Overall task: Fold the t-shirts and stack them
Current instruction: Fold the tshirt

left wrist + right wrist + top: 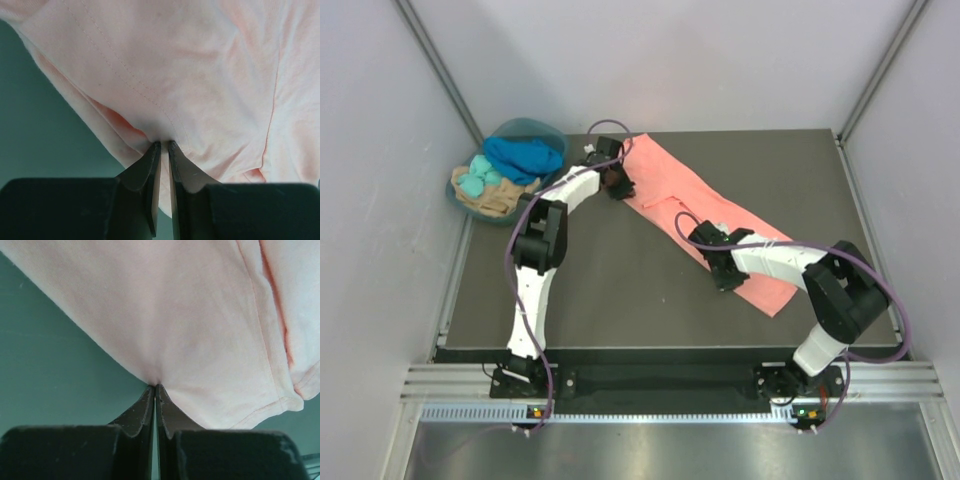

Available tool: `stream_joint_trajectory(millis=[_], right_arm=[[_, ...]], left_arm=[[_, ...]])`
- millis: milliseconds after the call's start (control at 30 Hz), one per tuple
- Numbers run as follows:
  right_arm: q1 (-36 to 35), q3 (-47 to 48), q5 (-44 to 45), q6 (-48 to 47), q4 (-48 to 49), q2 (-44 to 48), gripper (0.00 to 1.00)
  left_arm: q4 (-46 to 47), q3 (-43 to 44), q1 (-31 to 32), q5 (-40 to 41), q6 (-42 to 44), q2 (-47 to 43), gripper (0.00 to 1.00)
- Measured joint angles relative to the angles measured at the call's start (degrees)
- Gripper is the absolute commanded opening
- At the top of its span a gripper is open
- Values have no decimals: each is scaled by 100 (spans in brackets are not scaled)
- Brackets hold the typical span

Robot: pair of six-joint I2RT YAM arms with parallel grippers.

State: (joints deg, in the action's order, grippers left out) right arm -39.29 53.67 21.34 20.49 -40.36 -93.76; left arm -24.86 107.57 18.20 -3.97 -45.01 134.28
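A salmon-pink t-shirt (670,180) lies as a long folded strip, running diagonally from the table's back centre toward the front right. My left gripper (618,188) sits at the strip's far left edge. In the left wrist view it (164,145) is shut on a pinch of the pink cloth (200,75), which shows between the jaws. My right gripper (728,278) is at the strip's near left edge. The right wrist view shows it (155,386) shut on the shirt's edge (190,315), the cloth puckering at the tips.
A round teal basket (530,124) stands on the table's back left corner, holding a royal blue shirt (525,155), a turquoise one (477,178) and a tan one (490,200). The dark tabletop (620,290) spreads between the arms. Grey walls close in the sides.
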Motion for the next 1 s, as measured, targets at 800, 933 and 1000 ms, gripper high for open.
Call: stream_joint_trajectory(millis=[800, 933, 1000], right_arm=[[-1257, 1021, -793, 970, -557, 90, 0], [-1257, 1021, -739, 981, -632, 90, 0], [-1257, 1021, -741, 981, -627, 83, 0]], left_arm=[[664, 863, -455, -551, 177, 734, 20], [754, 1080, -479, -636, 219, 894, 20], [844, 1152, -496, -719, 236, 968, 20]])
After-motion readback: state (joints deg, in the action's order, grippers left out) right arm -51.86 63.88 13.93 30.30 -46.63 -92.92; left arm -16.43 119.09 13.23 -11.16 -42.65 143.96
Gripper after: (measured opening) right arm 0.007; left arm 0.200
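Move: The coral t-shirt lies in a long strip slanting from far left to near right, its left edge already pinched in both hands. From the right hand, the bare table it makes for is about 10 cm left and 3 cm back; the hem end sits some 16 cm right and 4 cm back. The collar end is roughly 18 cm ahead of the left hand and 4 cm right; the basket's middle is about 36 cm left and 8 cm ahead. The t-shirt's near part is pulled about 10 cm left by the right hand's shut fingers, raised some 4 cm and drawn slightly back, the hand tilting left side up as it goes onto the bare-table side. Meanwhile the left hand keeps its hold near the sleeve and draws that part about 7 cm forward, just above the table, its fingertips swinging a little outward. ##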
